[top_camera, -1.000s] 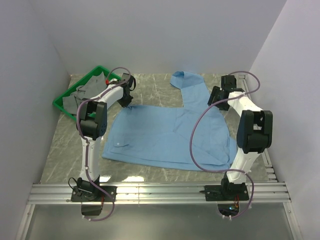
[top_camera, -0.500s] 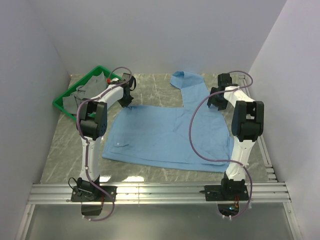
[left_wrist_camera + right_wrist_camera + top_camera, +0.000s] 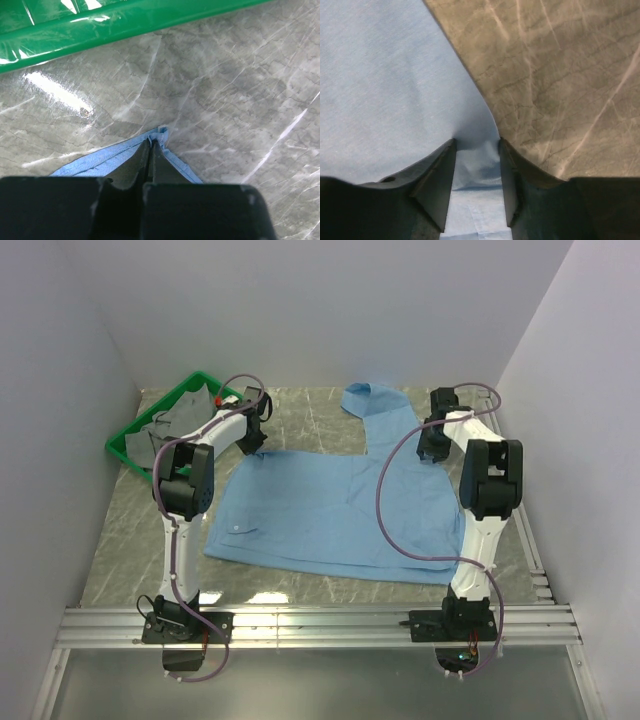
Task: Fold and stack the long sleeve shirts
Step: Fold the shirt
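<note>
One light blue long sleeve shirt [image 3: 330,508] lies spread flat on the marble table, a sleeve [image 3: 375,410] reaching toward the back wall. My left gripper [image 3: 254,448] is shut on the shirt's far left corner, and the left wrist view shows that corner [image 3: 161,132] pinched at the tips of the gripper [image 3: 151,142]. My right gripper [image 3: 431,452] is at the shirt's far right edge beside the sleeve. In the right wrist view this gripper [image 3: 476,145] is open, with a raised fold of blue cloth [image 3: 475,165] between its fingers [image 3: 440,180].
A green bin [image 3: 114,447] holding grey cloth [image 3: 165,425] stands at the back left, just beyond the left gripper; its rim [image 3: 115,22] crosses the top of the left wrist view. Walls enclose the table on three sides. An aluminium rail [image 3: 320,625] runs along the near edge.
The right arm has swung in toward the sleeve and lowered onto the shirt's edge, its jaws narrowing around the cloth. The left gripper has stayed at the corner.
</note>
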{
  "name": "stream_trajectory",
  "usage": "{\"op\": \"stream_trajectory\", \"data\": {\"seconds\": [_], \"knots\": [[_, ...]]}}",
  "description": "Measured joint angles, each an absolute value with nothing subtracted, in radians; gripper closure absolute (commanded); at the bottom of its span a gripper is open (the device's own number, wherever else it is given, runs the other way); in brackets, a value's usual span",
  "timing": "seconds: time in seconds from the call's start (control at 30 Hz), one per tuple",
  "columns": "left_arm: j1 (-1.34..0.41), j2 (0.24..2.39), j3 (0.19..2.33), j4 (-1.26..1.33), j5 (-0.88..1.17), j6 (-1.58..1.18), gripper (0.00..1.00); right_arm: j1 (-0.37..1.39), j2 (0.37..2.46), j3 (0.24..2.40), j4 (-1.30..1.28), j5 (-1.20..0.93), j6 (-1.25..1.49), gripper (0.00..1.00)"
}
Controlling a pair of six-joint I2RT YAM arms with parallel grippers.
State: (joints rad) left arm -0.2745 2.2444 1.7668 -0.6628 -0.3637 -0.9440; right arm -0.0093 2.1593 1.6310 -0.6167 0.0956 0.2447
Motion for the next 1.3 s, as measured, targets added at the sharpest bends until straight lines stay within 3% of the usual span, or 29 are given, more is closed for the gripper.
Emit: {"op": "stream_trajectory", "data": {"seconds": [0.17, 0.2, 0.27, 0.67, 1.3], "knots": [[-0.274, 2.241, 1.76, -0.656, -0.364, -0.941, 0.99, 0.014, 2.159, 1.631, -0.609, 0.108, 0.242, 0.83], [-0.274, 2.24, 1.76, -0.655, -0.364, -0.938, 0.99, 0.018, 2.159, 1.631, -0.609, 0.112, 0.241, 0.94], [-0.274, 2.24, 1.76, -0.655, -0.364, -0.935, 1.0, 0.022, 2.159, 1.631, -0.606, 0.114, 0.236, 1.0], [-0.267, 2.196, 1.697, -0.629, -0.363, -0.892, 1.0, 0.024, 2.101, 1.581, -0.587, 0.131, 0.233, 1.0], [-0.267, 1.962, 1.537, -0.588, -0.373, -0.86, 0.99, 0.026, 1.764, 1.343, -0.466, 0.124, 0.303, 1.0]]}}
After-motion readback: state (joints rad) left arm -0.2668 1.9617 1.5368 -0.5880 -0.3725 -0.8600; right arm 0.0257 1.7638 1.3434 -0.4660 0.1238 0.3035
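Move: The shirt's far right corner lies between the right hand's half-open fingers, roughly 1 cm to its left and about level with them; the sleeve's cuff is some 23 cm farther out and 12 cm left. The left hand already holds the far left corner, with the shirt's near hem about 33 cm back of it and 2 cm left. The green bin is centred about 7 cm ahead and 20 cm left of the left hand. The right hand slides about 1 cm left along the table as its fingers shut and pinch the shirt's far right corner, then lifts it almost straight up some 9 cm and starts back towards the near hem, its fingertips tilting forward and up about 15 degrees. The left hand keeps its pinch on the far left corner, waits for that grip, then drags the corner back about 2 cm and a little left before raising it to some 6 cm, still drawing back. ##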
